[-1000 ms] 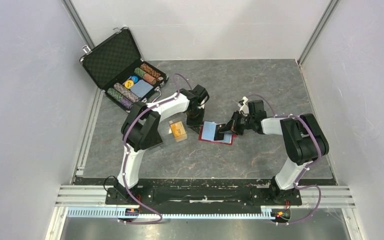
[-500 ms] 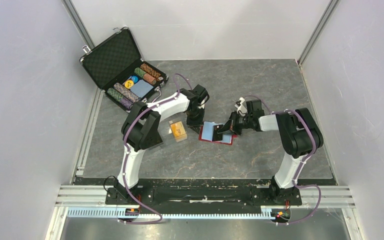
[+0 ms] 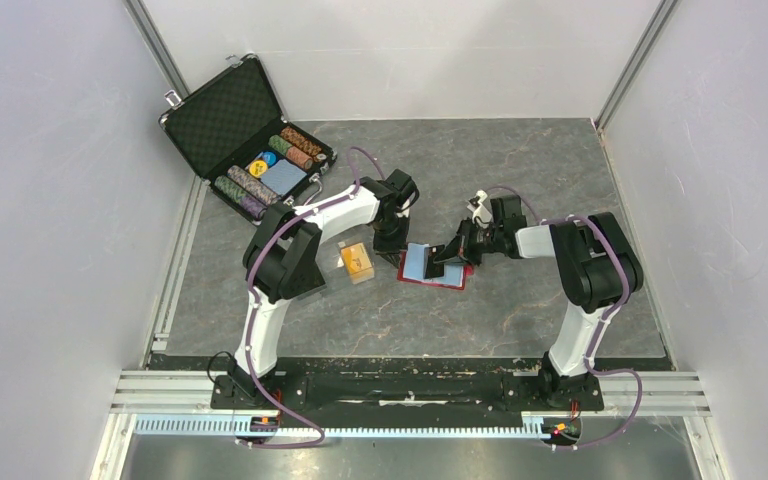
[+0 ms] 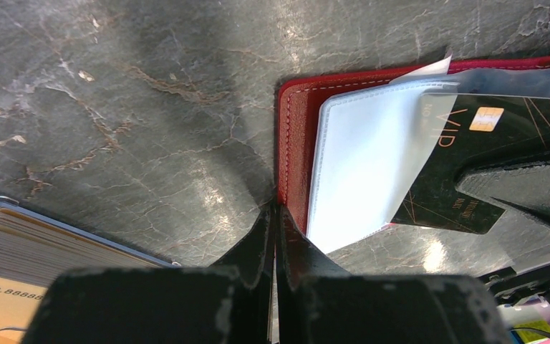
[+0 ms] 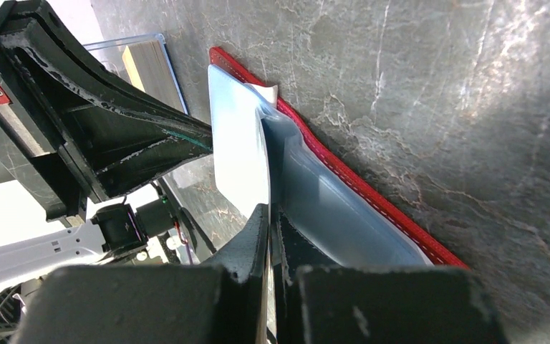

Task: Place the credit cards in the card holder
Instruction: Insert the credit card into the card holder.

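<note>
The red card holder [image 3: 454, 281] lies open on the table, a pale clear sleeve [image 3: 420, 262] lifted from it. My left gripper [image 3: 392, 246] is shut and empty, its tips [image 4: 276, 209] pressing the holder's left edge [image 4: 292, 143]. My right gripper [image 3: 446, 263] is shut on a black credit card [image 4: 465, 143] with gold "VIP" lettering and a chip. The card's front part lies under the sleeve [image 4: 365, 165]. In the right wrist view the jaws [image 5: 268, 213] pinch a thin edge beside the sleeve [image 5: 236, 158] and the red holder [image 5: 351, 185]. More orange-gold credit cards [image 4: 7, 287] sit stacked in a clear box [image 3: 356, 262].
An open black chip case [image 3: 228, 118] holding poker chips stands at the back left. The left arm's fingers [image 5: 136, 122] are close to the right gripper over the holder. Grey walls enclose the marble-patterned table [image 3: 520, 170].
The right wrist has edged left toward the holder, carrying the card a little further along the sleeve. The left gripper has stayed on the holder's edge.
</note>
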Action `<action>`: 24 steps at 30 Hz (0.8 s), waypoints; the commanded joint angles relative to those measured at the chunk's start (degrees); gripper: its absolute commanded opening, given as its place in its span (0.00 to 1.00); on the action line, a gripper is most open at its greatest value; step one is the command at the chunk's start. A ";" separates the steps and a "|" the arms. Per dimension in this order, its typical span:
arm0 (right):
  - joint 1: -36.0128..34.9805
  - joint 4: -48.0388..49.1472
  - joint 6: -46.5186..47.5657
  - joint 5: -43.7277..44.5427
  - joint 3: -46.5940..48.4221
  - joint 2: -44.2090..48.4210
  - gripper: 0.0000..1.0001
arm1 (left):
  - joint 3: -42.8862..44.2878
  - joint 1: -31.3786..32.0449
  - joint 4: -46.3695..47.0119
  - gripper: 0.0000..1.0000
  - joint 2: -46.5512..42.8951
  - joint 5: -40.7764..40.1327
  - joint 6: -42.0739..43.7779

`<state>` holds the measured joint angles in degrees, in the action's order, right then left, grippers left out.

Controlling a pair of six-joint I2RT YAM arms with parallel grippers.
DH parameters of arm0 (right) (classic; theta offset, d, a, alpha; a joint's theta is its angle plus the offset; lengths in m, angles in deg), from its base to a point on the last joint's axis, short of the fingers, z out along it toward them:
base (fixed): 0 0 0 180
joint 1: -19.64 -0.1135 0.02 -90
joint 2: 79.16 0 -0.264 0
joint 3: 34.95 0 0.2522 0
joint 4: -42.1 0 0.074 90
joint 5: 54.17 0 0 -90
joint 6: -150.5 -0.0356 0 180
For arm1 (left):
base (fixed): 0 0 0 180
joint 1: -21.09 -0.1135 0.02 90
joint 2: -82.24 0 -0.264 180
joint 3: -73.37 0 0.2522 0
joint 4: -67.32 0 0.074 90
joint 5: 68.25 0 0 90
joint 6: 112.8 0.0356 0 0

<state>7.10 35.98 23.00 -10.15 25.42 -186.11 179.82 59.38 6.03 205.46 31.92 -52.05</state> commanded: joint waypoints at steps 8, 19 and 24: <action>-3.09 8.23 -4.97 5.08 -3.43 -0.33 0.00 | -0.11 2.15 -0.91 0.02 2.49 1.91 1.54; -6.45 1.03 0.60 8.15 0.25 0.77 0.26 | -0.75 2.32 -1.18 0.02 2.63 1.36 1.04; -6.53 -9.72 7.92 12.59 3.27 4.08 0.42 | -0.88 2.32 -1.21 0.02 2.82 1.34 0.87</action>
<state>1.16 37.12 22.81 -3.98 26.34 -184.69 179.82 59.49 5.99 205.46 31.77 -52.07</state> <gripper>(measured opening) 0.381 0.028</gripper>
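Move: The right hand pinches the black card by its right-hand side; the card's middle is about 2 cm to that hand's left, level ahead. The card holder it is being fed into has its middle some 3 cm left, 1 cm back and 1 cm below. The orange card box stands about 19 cm left, straight across, and the black card box 30 cm left and 4 cm back, both about 1 cm lower. From the left hand, the holder's middle lies 8 cm right, 1 cm back and 1 cm below. After a brief pause the right hand slides the pinched black card about 2.5 cm to the left, nearly level over the card holder towards the waiting left fingertips, pushing the card farther under the clear sleeve, and over the last part its fingers open to a bit over a third of full width, letting go of the card between them. Meanwhile the left hand stays put, pointing down with shut fingers, its tips still resting on the holder's left edge. ##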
